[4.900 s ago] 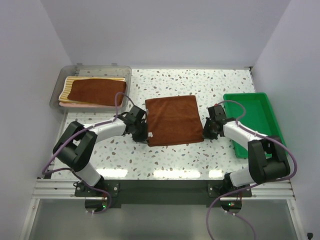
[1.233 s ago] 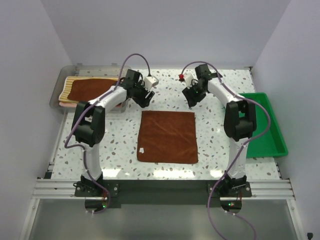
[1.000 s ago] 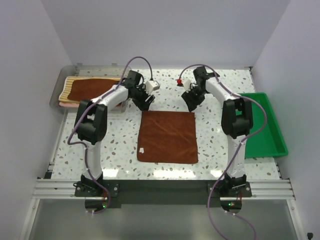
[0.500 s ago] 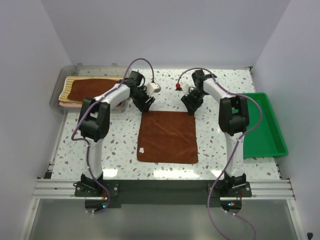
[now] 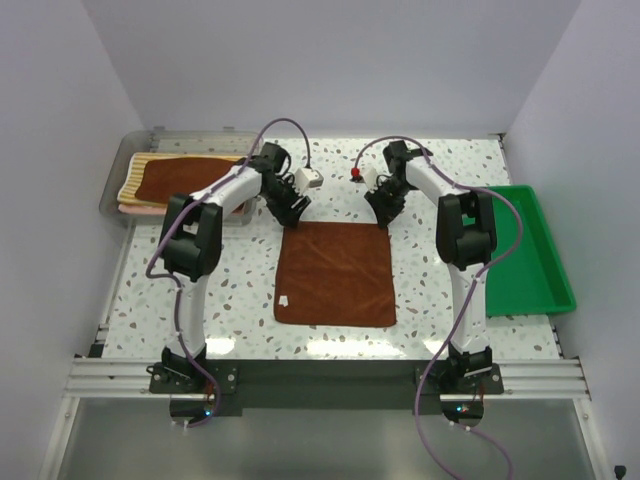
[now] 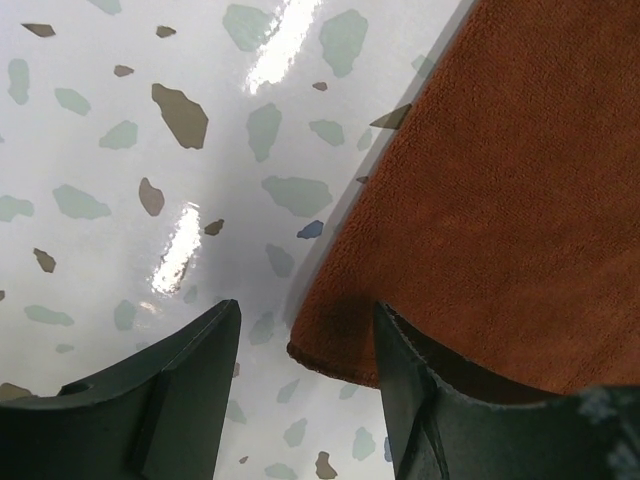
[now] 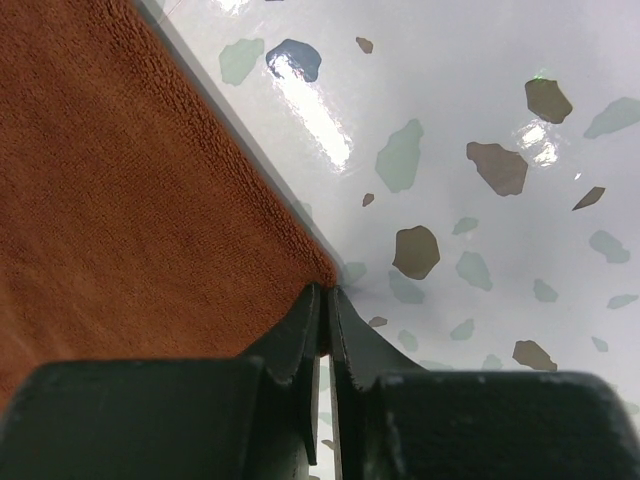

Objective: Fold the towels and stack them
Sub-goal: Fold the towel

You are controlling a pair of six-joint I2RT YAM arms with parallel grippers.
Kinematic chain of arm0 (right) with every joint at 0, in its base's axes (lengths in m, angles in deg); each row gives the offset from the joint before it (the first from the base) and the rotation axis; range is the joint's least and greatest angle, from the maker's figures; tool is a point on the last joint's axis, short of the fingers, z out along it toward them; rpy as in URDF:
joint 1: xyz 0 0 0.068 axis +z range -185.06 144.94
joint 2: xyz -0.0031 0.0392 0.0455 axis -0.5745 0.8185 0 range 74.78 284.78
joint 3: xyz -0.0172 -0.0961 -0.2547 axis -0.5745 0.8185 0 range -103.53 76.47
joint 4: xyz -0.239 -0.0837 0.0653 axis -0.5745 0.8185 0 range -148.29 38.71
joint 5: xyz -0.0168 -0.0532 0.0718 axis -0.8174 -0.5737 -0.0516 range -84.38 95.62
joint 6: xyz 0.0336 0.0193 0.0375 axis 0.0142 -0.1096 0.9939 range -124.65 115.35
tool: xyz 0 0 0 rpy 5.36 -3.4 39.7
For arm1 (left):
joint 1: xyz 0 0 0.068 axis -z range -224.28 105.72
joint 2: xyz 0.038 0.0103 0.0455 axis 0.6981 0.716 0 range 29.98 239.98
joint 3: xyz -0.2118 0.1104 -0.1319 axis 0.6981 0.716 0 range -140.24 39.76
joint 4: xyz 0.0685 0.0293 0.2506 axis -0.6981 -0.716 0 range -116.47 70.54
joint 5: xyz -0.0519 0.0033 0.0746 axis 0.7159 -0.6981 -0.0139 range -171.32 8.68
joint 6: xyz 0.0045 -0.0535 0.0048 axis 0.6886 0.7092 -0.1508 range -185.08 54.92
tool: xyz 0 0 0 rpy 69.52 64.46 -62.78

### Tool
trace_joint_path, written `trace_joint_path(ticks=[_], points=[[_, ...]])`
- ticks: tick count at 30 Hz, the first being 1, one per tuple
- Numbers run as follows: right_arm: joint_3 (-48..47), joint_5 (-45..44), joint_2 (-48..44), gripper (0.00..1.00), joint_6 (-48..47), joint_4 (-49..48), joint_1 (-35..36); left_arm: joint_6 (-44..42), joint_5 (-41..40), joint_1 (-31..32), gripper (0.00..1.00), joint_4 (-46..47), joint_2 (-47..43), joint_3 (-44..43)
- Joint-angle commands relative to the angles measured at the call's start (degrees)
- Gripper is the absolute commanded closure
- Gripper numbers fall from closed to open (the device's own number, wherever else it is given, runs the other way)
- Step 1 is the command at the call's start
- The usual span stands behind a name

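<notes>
A rust-brown towel (image 5: 335,273) lies flat in the middle of the table, with a small white tag (image 5: 286,298) near its left edge. My left gripper (image 5: 291,214) is open at the towel's far left corner; in the left wrist view the corner of the towel (image 6: 500,200) sits between the spread fingers (image 6: 190,400) of the left gripper (image 6: 305,370). My right gripper (image 5: 383,216) is at the far right corner. In the right wrist view the right gripper (image 7: 325,295) is shut, pinching the very tip of the towel (image 7: 130,200).
A clear grey bin (image 5: 112,187) at the back left holds a stack: a rust-brown towel (image 5: 185,180) on a yellow-and-white striped one (image 5: 133,178) and a pink one (image 5: 150,211). A green tray (image 5: 520,250) stands at the right edge.
Both grippers have moved away from me to the towel's far corners. The right gripper has closed on its corner; the left stays open.
</notes>
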Motion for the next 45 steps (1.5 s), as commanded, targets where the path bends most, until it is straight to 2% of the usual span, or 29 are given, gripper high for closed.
trace_joint_path(ticks=[1,9,21,23,25,26,32,38,45], points=[[-1.21,0.66,1.14,0.95,-0.79,1.37,0.11,-2.34,1.82,-0.39,0.39,-2.86,-0.14,-1.61],[-1.13,0.58,1.14,0.96,-0.62,1.11,0.02,-2.7,2.61,-0.3,0.43,-2.95,0.82,-1.86],[0.02,-0.39,0.53,0.97,-0.44,0.4,0.11,-2.78,1.73,-0.3,0.6,-3.13,3.19,-1.86],[0.1,-0.65,0.53,0.97,-0.35,0.4,0.11,-2.61,1.65,-0.48,0.67,-3.12,3.72,-2.04],[0.37,-0.74,0.27,0.98,-0.27,0.31,0.02,-2.78,1.82,-0.65,0.71,-3.56,4.42,-2.39],[0.54,-0.83,0.18,0.98,-0.18,0.05,0.02,-2.78,1.91,-0.65,0.77,-3.74,4.6,-2.39],[0.55,-0.48,-0.26,0.99,0.35,-0.65,0.02,-3.75,3.4,-0.74,0.99,-4.53,5.65,-2.66],[-0.33,-2.23,-5.51,1.0,2.89,-3.63,0.02,-3.58,3.32,-2.41,1.0,-5.85,4.43,-5.9],[-4.73,-6.18,-15.62,1.0,5.0,-5.48,0.02,-1.47,-0.98,-2.59,1.0,-5.24,-4.87,-13.46]])
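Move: The brown towel's far-left corner lies just under the open left fingers, about 1 cm back and 2 cm below; it is some 19 cm to the left of the right hand and level with it fore and aft, where the right fingers already grip the far-right corner. The towel's middle is about 10 cm back and 9 cm right of the left hand. The grey tray's towel stack stands some 20 cm left of the left hand and 8 cm farther out. Left sinks and pinches the towel's corner; then both lift slightly forward, the still-gripping right about 5 cm. ##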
